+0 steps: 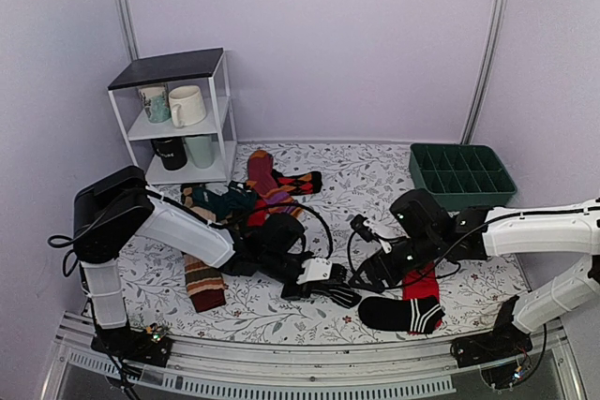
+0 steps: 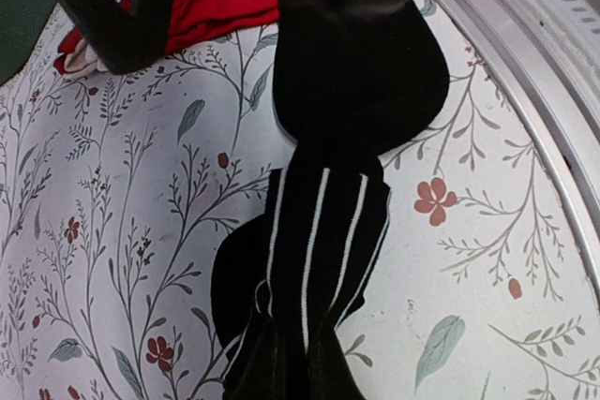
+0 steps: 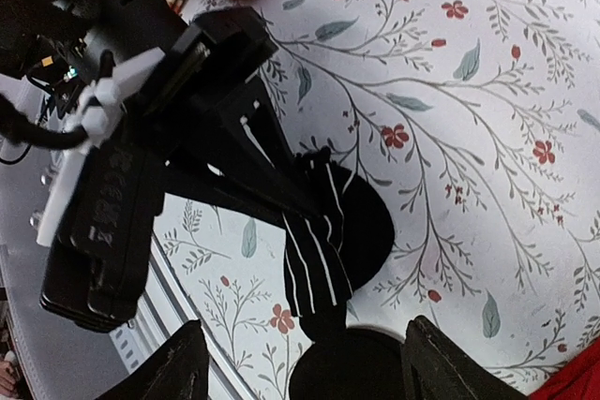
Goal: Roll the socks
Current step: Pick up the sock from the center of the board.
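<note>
A black sock with thin white stripes [image 2: 319, 241] lies on the flowered cloth near the front edge, partly bunched. My left gripper [image 2: 291, 362] is shut on its near end; from above it shows at the table's middle [image 1: 323, 278] with the sock [image 1: 343, 294] sticking out to the right. In the right wrist view the same striped sock [image 3: 314, 250] runs from the left gripper's fingertips [image 3: 267, 180] toward my right gripper [image 3: 309, 367], which is open just above it, holding nothing.
A mostly plain black sock with a white-striped end [image 1: 403, 313] and a red sock [image 1: 422, 283] lie right of the striped one. A sock pile [image 1: 267, 185], a brown striped sock [image 1: 203, 283], a mug shelf [image 1: 178, 110], a green tray [image 1: 461, 173]. A metal rail [image 1: 309, 362] edges the front.
</note>
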Robot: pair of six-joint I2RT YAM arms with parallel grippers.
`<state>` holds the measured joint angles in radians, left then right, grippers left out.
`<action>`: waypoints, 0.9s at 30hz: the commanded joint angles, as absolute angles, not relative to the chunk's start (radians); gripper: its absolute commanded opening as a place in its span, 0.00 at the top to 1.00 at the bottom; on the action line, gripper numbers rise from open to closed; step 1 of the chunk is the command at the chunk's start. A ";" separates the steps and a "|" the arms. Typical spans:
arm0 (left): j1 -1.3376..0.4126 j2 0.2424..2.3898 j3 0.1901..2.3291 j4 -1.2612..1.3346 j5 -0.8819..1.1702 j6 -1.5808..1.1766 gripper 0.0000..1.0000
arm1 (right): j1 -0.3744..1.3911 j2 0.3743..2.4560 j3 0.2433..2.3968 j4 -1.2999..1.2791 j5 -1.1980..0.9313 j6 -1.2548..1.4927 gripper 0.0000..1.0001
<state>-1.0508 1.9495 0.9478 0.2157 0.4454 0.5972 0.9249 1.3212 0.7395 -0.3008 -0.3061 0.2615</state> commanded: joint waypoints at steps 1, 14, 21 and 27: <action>-1.055 2.016 0.904 0.084 0.439 0.581 1.00 | 0.931 1.328 0.704 -0.327 -0.333 0.241 0.27; -1.053 2.019 0.907 0.080 0.445 0.579 1.00 | 0.930 1.463 0.525 0.194 -0.444 0.205 0.27; -1.049 2.025 0.909 0.078 0.452 0.580 1.00 | 0.931 1.515 0.478 0.313 -0.365 0.217 0.27; -1.048 2.025 0.911 0.077 0.451 0.580 1.00 | 0.930 1.568 0.466 0.410 -0.395 0.224 0.27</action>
<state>-1.0451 1.9549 0.9470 0.2237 0.4629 0.5938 0.9276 1.5341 0.4881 0.2913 -0.3916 0.2211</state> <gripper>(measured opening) 0.030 0.734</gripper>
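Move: The striped sock is in my left hand's closed fingers, its middle about 3 cm to the right of that hand and 1 cm below. From my open right hand the sock's middle is some 5 cm to the left, about level forward and back, and 9 cm down. Also from my right hand, the black sock lies around 9 cm right and 5 cm back, and the red sock about 13 cm right and 2 cm ahead, both 9–10 cm lower. I lower my open right hand some 6.5 cm to the striped sock's free end, drawing back about 2 cm on the way down, then easing forward and left again so its spread fingers come to either side of the fabric, the wrist rolling slightly. My left hand stays put and keeps its pinch on the sock. ##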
